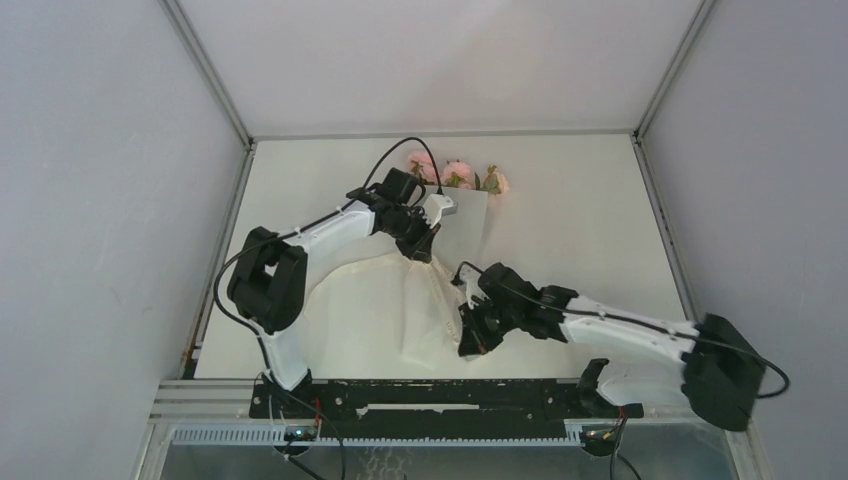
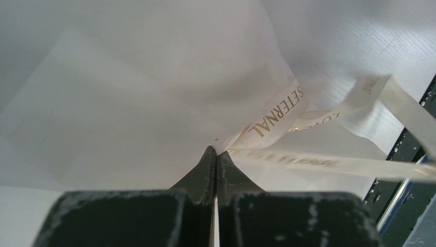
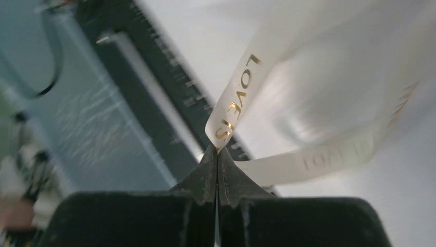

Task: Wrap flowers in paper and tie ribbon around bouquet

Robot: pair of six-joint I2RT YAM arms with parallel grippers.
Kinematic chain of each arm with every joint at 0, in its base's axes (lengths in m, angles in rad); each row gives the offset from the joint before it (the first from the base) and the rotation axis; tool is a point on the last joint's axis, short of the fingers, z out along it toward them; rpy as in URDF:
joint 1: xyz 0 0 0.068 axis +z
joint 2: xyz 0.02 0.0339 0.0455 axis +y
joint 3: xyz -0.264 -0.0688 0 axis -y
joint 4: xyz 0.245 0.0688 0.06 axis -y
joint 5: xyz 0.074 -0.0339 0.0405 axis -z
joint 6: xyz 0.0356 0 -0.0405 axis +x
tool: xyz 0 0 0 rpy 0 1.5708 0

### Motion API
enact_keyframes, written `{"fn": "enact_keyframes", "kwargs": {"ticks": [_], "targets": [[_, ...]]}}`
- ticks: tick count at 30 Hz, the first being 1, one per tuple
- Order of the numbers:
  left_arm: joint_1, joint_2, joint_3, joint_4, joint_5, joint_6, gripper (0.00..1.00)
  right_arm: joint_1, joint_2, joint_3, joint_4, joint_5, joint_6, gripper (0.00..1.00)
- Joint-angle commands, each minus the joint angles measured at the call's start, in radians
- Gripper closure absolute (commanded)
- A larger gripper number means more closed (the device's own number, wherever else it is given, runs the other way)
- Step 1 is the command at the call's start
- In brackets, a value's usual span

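Note:
The bouquet lies in the middle of the table, its pink roses at the far end and crinkly white paper spreading toward me. My left gripper is over the paper's middle. In the left wrist view it is shut on the cream ribbon with gold lettering, against the paper. My right gripper is at the paper's near right edge. In the right wrist view it is shut on another stretch of ribbon, which loops off to the right.
A black rail runs along the table's near edge, close under the right gripper. Grey walls enclose the table on the left, back and right. A black cable arcs above the left wrist near the roses.

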State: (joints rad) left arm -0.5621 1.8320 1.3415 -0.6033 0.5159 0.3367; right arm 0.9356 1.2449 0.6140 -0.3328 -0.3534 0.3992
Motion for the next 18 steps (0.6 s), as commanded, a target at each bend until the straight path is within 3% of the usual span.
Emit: {"fn": "enact_keyframes", "kwargs": {"ticks": [1,4,7,9,12,13,15,18], "targets": [[0.008,0.019,0.066,0.001,-0.029,0.015,1.0,0.054,-0.242,0.041,-0.181,-0.313,-0.057,1.0],[0.01,0.033,0.076,0.003,-0.043,0.018,1.0,0.093,-0.35,0.128,-0.251,-0.414,-0.068,1.0],[0.007,0.042,0.073,0.005,-0.045,0.018,1.0,0.086,-0.465,0.217,-0.256,-0.331,-0.115,1.0],[0.007,0.041,0.065,0.006,-0.047,0.021,1.0,0.034,-0.532,0.245,-0.207,-0.252,-0.139,1.0],[0.003,0.032,0.053,-0.009,-0.048,0.038,0.99,-0.153,-0.578,0.241,-0.131,-0.091,-0.107,1.0],[-0.001,0.027,0.057,-0.027,-0.045,0.05,0.92,-0.23,-0.568,0.235,-0.116,-0.093,-0.09,1.0],[-0.009,0.013,0.073,-0.077,-0.04,0.081,0.67,-0.364,-0.536,0.203,-0.055,-0.143,-0.027,1.0],[-0.01,-0.026,0.121,-0.19,-0.03,0.149,0.4,-0.471,-0.462,0.154,0.026,-0.206,0.015,1.0]]}}
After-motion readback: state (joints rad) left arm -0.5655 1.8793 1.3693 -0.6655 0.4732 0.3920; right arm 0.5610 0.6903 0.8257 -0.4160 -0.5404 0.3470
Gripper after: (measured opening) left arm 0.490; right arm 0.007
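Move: The left fingers are shut on the ribbon where it crosses over the wrapped paper; the roses lie some 20 cm ahead of this hand, 7 cm to its right and a few centimetres lower. The right fingers already pinch the ribbon's loose end, with that crossing about 19 cm ahead, 9 cm to the left and roughly level; the paper's stem end lies some 8 cm ahead, 8 cm left and 4 cm below. Keeping its pinch on the loose end, the right hand sweeps quickly up about 22 cm, first drawing back some 8 cm and then swinging forward past its starting place and a little to the right, over the right side of the paper, while its fingertips tilt up towards level. The left hand sinks a centimetre or two at the crossing, then its fingers open about halfway and let go of the ribbon there. ##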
